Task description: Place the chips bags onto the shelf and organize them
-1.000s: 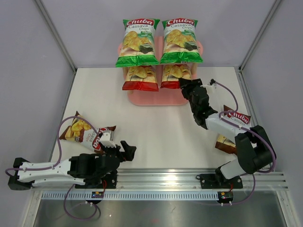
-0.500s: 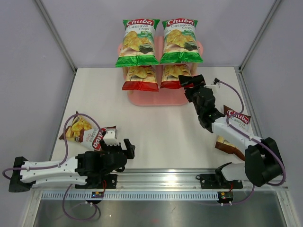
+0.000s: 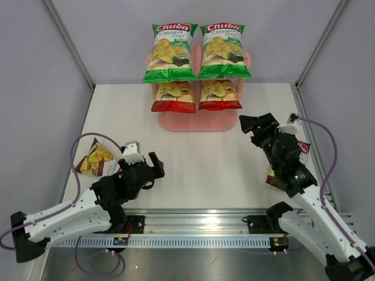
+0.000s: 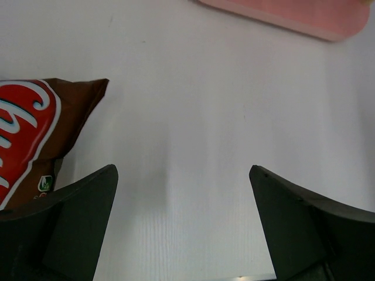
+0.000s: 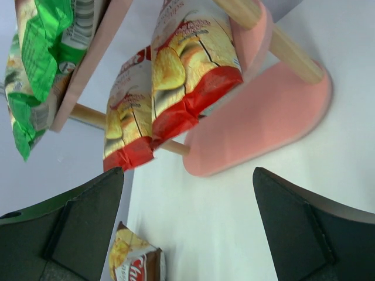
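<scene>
The pink shelf (image 3: 193, 122) stands at the table's far middle. Two green chips bags (image 3: 170, 52) (image 3: 225, 50) lie on its top board, and two red bags (image 3: 174, 96) (image 3: 220, 95) on the middle board. One dark brown bag (image 3: 96, 161) lies on the table at the left. A second brown bag (image 3: 273, 177) is mostly hidden under the right arm. My left gripper (image 3: 153, 171) hangs open just right of the left brown bag (image 4: 35, 129). The right gripper (image 3: 258, 124) is open and empty, off the shelf's right end, facing the red bags (image 5: 193, 64).
Grey walls with metal corner posts enclose the white table on three sides. The arms' mounting rail (image 3: 199, 222) runs along the near edge. Bare white table lies between the two grippers and in front of the shelf's bottom board (image 5: 258, 123).
The right gripper opened and drew back from the right red bag, which stays on the middle board. The left arm swung forward, its gripper still open.
</scene>
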`<state>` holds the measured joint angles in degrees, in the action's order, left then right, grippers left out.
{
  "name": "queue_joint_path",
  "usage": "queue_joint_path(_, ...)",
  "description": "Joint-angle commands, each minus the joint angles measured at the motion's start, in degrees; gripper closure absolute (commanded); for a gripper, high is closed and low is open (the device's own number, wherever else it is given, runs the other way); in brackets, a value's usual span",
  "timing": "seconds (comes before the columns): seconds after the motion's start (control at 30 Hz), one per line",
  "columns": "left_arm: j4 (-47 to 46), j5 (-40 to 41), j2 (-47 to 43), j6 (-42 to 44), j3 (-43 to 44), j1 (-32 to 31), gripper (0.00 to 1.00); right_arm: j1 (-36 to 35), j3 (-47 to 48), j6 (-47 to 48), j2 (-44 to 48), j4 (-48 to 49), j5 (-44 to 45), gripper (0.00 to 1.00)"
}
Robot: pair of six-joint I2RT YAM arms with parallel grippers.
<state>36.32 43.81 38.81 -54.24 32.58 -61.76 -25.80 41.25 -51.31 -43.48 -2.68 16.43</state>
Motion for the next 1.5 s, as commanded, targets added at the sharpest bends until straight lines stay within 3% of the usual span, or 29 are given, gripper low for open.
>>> queue_joint_path(0.0,0.8,-3.6,-0.1,2.7,3.5,8.1,0.01,0.3,-1.4,7.1,6.8,-12.5,-1.5,0.01)
queue_joint_path(0.2,10.3,-3.3,-4.5,-0.7,5.8,23.9,0.01,0.3,-1.7,11.1,15.1,-18.7,-6.5,0.01)
queue_joint_path(0.3,10.6,-5.6,-7.2,-0.2,5.2,30.2,0.01,0.3,-2.1,11.8,17.0,-20.7,-6.9,0.01)
queue_joint_path(0.4,10.4,-7.4,-7.9,0.6,4.2,40.8,0.01,0.3,-2.4,12.5,17.8,-21.1,-8.2,0.01)
queue_joint_path(0.47,9.4,-10.4,-8.6,2.1,2.9,45.6,0.01,0.2,-2.7,12.4,17.7,-20.9,-9.4,0.01)
queue_joint_path(0.63,6.0,-19.1,-7.7,6.2,1.5,64.5,0.01,0.2,-4.6,11.4,16.2,-18.5,-14.3,0.01)
queue_joint_path(0.9,-9.6,-39.1,-3.7,11.5,-6.5,90.7,0.01,0.2,-6.4,10.6,14.8,-16.1,-18.4,0.01)
queue_joint_path(0.97,-13.6,-45.2,-1.4,11.1,-8.5,94.5,0.01,0.2,-6.9,10.7,14.7,-15.8,-18.9,0.01)
queue_joint_path(1.07,-18.4,-47.6,1.0,9.9,-10.6,96.1,0.01,0.3,-7.8,10.6,14.2,-14.9,-19.2,0.01)
queue_joint_path(1.47,-35.9,-58.5,4.5,5.8,-23.9,95.7,0.01,0.3,-7.7,10.0,14.0,-14.4,-19.9,0.01)
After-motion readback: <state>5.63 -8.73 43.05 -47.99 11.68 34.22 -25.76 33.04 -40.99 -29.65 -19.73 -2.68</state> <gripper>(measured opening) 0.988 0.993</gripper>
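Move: The brown chips bag lies some 17 cm to the left of the left gripper and about 3 cm ahead, its middle roughly 12 cm below. The pink shelf's base is around 34 cm ahead and 26 cm to the right, 12 cm lower; the table's front edge runs about 16 cm behind, 13 cm down. From the right gripper that brown bag lies roughly 65 cm left, 8 cm back and 27 cm below. Sweep the open left gripper about 25 cm left over the brown bag, then dip it by some 9 cm towards the bag's left end, easing forward and slightly back right; turn it about 50 degrees counter-clockwise and roll its left side down, ending with a finger against the bag. Meanwhile, draw the empty right gripper back from the shelf, then lower it, both about 8 cm. ##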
